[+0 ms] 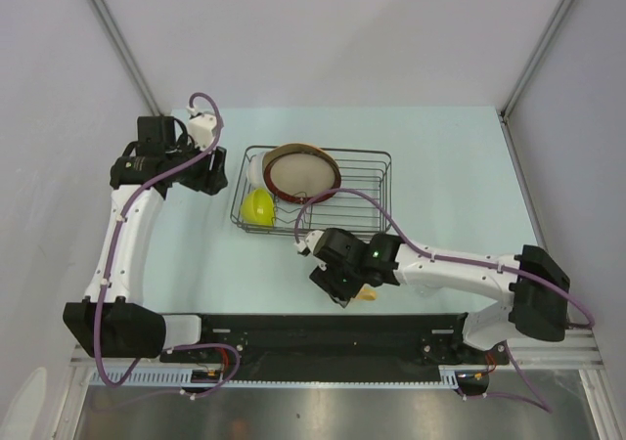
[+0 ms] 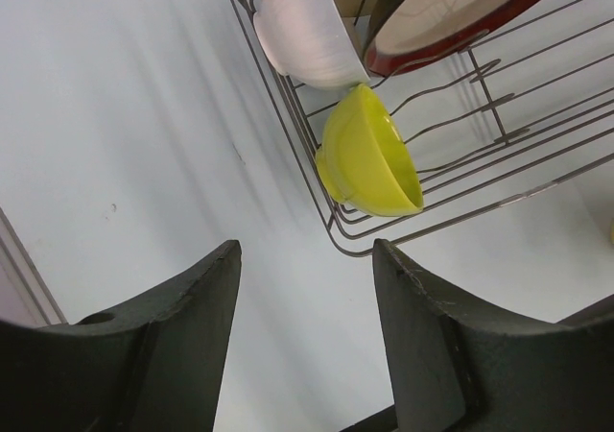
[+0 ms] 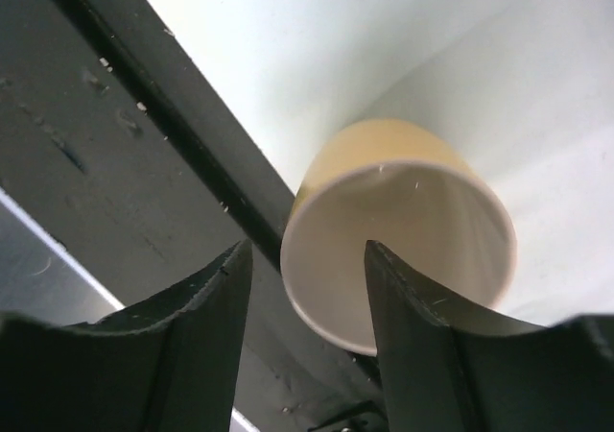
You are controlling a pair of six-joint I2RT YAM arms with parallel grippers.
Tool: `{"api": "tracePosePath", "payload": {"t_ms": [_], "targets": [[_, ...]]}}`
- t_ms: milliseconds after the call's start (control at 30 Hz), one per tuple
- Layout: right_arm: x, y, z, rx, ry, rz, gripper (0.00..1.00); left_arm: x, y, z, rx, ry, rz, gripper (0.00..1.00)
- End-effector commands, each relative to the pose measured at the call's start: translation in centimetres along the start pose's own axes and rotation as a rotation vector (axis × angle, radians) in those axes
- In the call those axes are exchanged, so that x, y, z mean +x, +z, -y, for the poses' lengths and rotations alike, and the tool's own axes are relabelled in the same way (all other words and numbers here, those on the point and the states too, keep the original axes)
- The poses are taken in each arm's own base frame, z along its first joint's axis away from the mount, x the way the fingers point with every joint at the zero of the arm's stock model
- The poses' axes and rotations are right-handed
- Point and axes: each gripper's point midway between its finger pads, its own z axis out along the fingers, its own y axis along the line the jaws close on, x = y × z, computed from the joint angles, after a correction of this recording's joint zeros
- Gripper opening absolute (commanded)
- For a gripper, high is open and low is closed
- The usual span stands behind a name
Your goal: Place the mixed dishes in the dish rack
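The black wire dish rack (image 1: 364, 188) stands mid-table. Its left end holds a white bowl (image 1: 255, 170), a lime-green bowl (image 1: 257, 208) on its side, and a dark-red-rimmed tan plate (image 1: 302, 174) standing tilted; a tan edge shows behind the plate. The cream cup (image 3: 408, 226) stands upright by the table's near edge, mouth toward the right wrist camera. My right gripper (image 3: 307, 259) is open, one finger outside the cup's rim and one in front of its mouth. My left gripper (image 2: 307, 254) is open and empty, left of the rack. The clear glass shows faintly just below my right arm, right of the cup.
A black rail (image 1: 293, 330) runs along the table's near edge, right beside the cup (image 1: 368, 294). The right part of the rack holds only wire prongs. Grey walls close in the table at the back and sides.
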Motion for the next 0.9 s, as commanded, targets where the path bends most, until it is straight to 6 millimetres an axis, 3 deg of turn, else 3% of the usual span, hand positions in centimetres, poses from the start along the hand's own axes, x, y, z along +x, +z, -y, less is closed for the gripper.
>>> {"api": "tracePosePath", "payload": {"t_ms": [0,133,233,367,400,500,600,633,667,700,733,767,800,833,867], "targets": [[-0.4,2.1,0.7,0.023,-0.025,0.003,0.5,-1.7,-1.0,0.6,0.016,-0.004,0.074,0.62],[0.7,3.8,1.4,0.033,-0.016,-0.029,0.42,-2.3,-1.6,0.4,0.002,0.0,0.092,0.62],[0.7,4.0,2.2,0.048,0.015,-0.024,0.3,-3.1,-2.2,0.4,-0.003,0.001,0.109,0.62],[-0.7,3.0,3.1,0.058,0.074,0.037,0.0,-4.1,-2.9,0.2,-0.023,-0.009,0.138,0.6],[-1.5,2.3,3.2,0.052,0.098,0.069,0.0,-4.5,-3.1,0.2,-0.026,-0.01,0.151,0.6],[-5.9,-2.3,3.3,-0.022,0.178,0.242,0.0,-5.5,-3.5,0.8,0.005,-0.024,0.185,0.6],[-10.6,-9.0,3.9,-0.164,0.287,0.475,0.0,-6.9,-4.1,2.9,0.121,-0.041,0.239,0.61],[-12.3,-12.6,3.2,-0.281,0.293,0.593,0.0,-7.5,-4.3,3.4,0.153,-0.044,0.253,0.62],[-13.2,-14.5,5.4,-0.292,0.355,0.667,0.0,-8.0,-4.7,4.8,0.233,-0.059,0.27,0.67],[-14.9,-17.1,6.0,-0.354,0.408,0.767,0.0,-8.6,-5.0,5.4,0.268,-0.068,0.284,0.7],[-15.2,-19.1,5.2,-0.46,0.39,0.804,0.0,-8.8,-4.8,5.9,0.314,-0.083,0.282,0.74],[-15.7,-20.8,6.7,-0.473,0.418,0.871,0.0,-9.2,-4.9,6.6,0.356,-0.107,0.283,0.84],[-17.0,-22.6,6.9,-0.521,0.396,0.954,0.0,-9.7,-5.4,7.7,0.435,-0.111,0.295,0.89],[-17.3,-23.8,6.3,-0.599,0.417,0.963,0.0,-9.9,-5.7,8.4,0.478,-0.135,0.293,0.91],[-17.9,-24.2,7.1,-0.622,0.444,0.986,0.0,-10.1,-5.3,9.0,0.523,-0.147,0.286,0.93]]}}
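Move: The right hand hangs just above the mug's near rim: the mug's middle is about 4 cm ahead, 1 cm to the right and some 5 cm below. The glass stands roughly 20 cm to this hand's right and 5 cm ahead; the dish rack's middle is around 26 cm ahead and 8 cm left, the green bowl about 23 cm ahead and 21 cm left. From the left hand the mug lies about 28 cm right, 14 cm back and far below. The right fingers straddle the mug's near wall, one inside and one outside, sinking about 4 cm before they close and pinch it. The hand then lifts the mug quickly, over 20 cm up and some 11 cm forward to the rack, rolling about 50 degrees until its fingers point left. Late on, the left hand rises 8 cm, swings some 5 cm right and opens wider. ##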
